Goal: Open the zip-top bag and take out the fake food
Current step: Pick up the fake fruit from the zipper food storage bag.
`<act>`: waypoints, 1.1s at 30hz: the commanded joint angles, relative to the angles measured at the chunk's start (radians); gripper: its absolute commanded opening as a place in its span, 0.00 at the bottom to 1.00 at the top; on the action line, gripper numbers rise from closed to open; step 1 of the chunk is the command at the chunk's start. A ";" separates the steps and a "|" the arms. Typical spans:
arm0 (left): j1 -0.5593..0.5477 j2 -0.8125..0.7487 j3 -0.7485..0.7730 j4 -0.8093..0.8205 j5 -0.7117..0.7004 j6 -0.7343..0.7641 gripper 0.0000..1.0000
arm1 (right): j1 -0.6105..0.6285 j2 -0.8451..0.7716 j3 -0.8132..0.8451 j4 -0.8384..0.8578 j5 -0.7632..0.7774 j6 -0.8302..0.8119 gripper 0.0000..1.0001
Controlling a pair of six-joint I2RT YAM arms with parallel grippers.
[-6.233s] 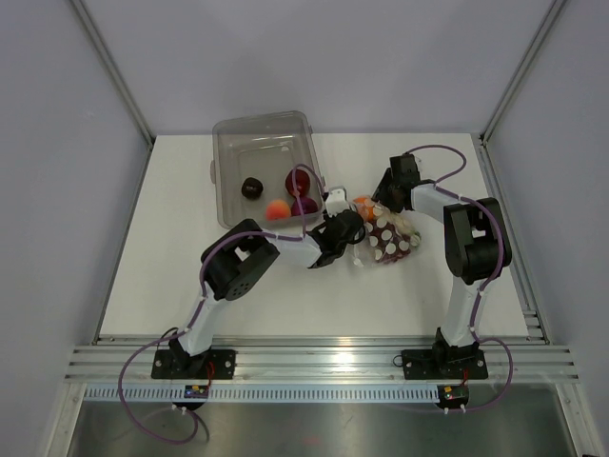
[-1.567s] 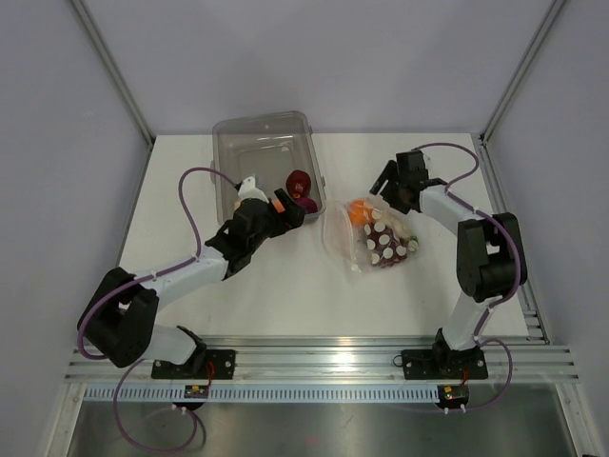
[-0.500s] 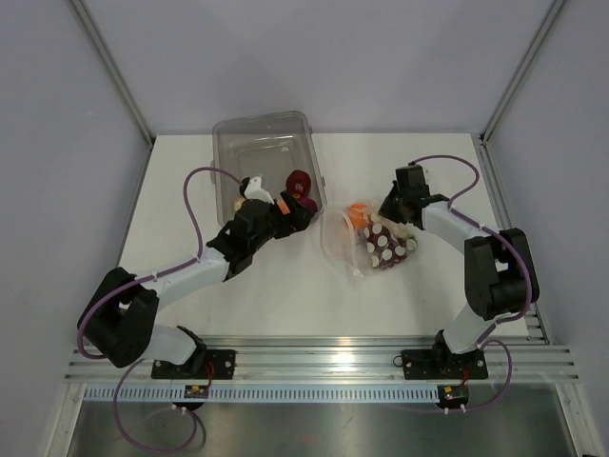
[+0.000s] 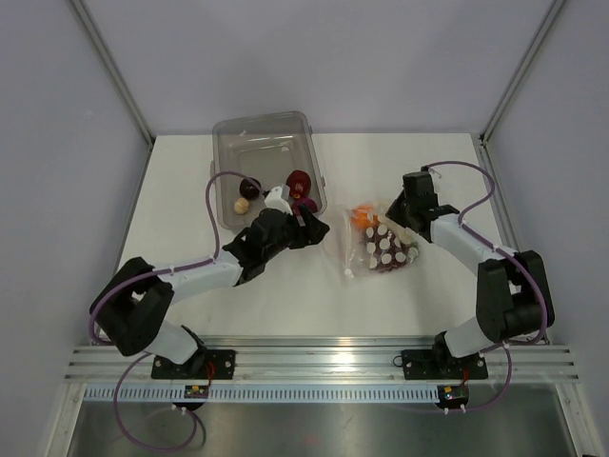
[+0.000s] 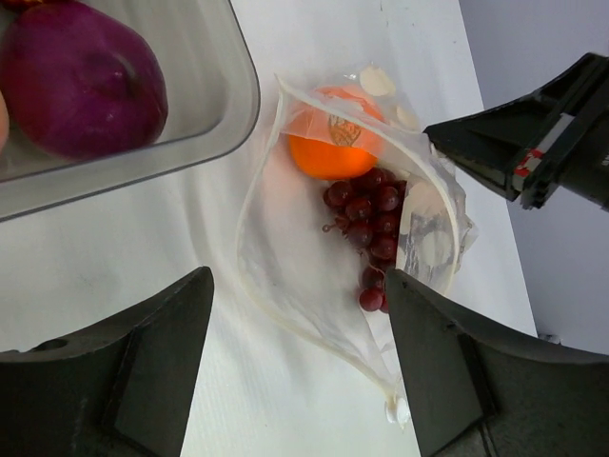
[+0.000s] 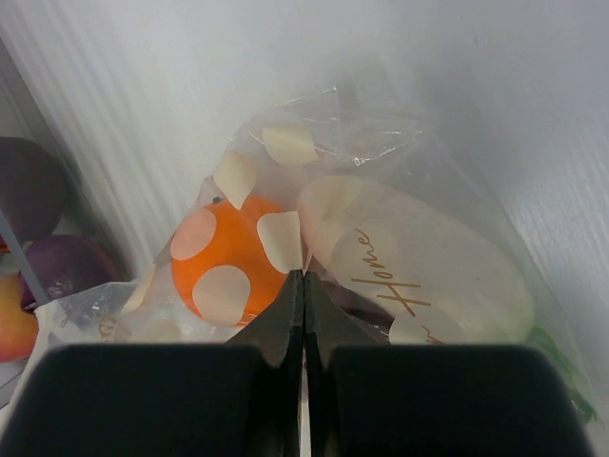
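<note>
The zip-top bag (image 4: 376, 249) lies right of centre, clear with white dots, its mouth gaping toward my left gripper (image 4: 319, 228). That gripper (image 5: 300, 281) is open just short of the mouth, nothing between its fingers. Inside the bag (image 5: 285, 257) I see fake food: an orange (image 5: 333, 148) and dark grapes (image 5: 371, 214). My right gripper (image 4: 393, 217) is at the bag's far corner. In the right wrist view it (image 6: 304, 276) is shut, pinching a fold of the bag's film (image 6: 381, 152) beside the orange (image 6: 224, 257).
The rigid clear bin (image 4: 262, 143) stands at the back left of the bag. It holds a dark red piece (image 4: 300, 181), a dark round piece (image 4: 250, 187) and a small beige one (image 4: 242, 205). A purple piece (image 5: 76, 76) shows through the bin wall (image 5: 219, 105).
My left arm has moved up and leftward from the bag's mouth. My right gripper has closed on the bag's far corner.
</note>
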 commanded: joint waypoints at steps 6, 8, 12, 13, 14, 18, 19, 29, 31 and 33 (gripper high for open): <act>-0.047 0.108 0.081 0.073 0.015 0.029 0.75 | 0.011 -0.135 -0.068 0.025 0.040 0.017 0.00; -0.049 0.131 0.085 0.089 0.030 0.007 0.75 | 0.010 -0.155 -0.089 0.023 0.035 0.018 0.00; -0.056 0.180 0.108 0.103 0.057 -0.010 0.74 | 0.011 -0.213 -0.137 0.020 0.052 0.028 0.00; -0.058 0.191 0.119 0.100 0.058 -0.008 0.75 | 0.011 -0.243 -0.158 0.019 0.064 0.031 0.00; -0.062 0.200 0.125 0.102 0.061 -0.010 0.75 | 0.010 -0.259 -0.169 0.017 0.069 0.031 0.00; -0.069 0.237 0.154 0.123 0.102 -0.019 0.74 | 0.010 -0.329 -0.212 0.016 0.048 0.034 0.00; -0.070 0.240 0.156 0.132 0.110 -0.027 0.74 | 0.010 -0.351 -0.226 0.016 0.043 0.034 0.00; -0.095 0.242 0.157 0.166 0.124 -0.079 0.75 | 0.010 -0.372 -0.203 -0.035 0.066 0.020 0.50; -0.096 0.253 0.151 0.177 0.136 -0.108 0.74 | 0.010 -0.368 -0.189 -0.036 0.071 0.020 0.52; -0.096 0.263 0.142 0.195 0.138 -0.128 0.74 | 0.010 -0.362 -0.177 -0.035 0.078 0.021 0.52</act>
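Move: The orange, inside the bag's open mouth, lies some 12 cm to the left hand's right, 9 cm ahead and about 9 cm below. From that hand the grapes are roughly 17 cm right and 4 cm ahead; the purple plum in the bin is 4 cm left and 9 cm ahead. The right hand's shut fingers already hold the bag's film: the orange is about 9 cm left of them and barely ahead, the grapes 3 cm left and 5 cm back, the white radish 4 cm right and level, all about 5 cm lower. Still pinching the bag's film, the right hand draws it back about 6 cm, a little right and upward, then opens to half and lets go. Meanwhile the left hand swings some 8 cm right towards the orange and grapes in the bag's mouth, dipping about 4 cm and rising half of that again, turning slightly clockwise with fingers still wide. ##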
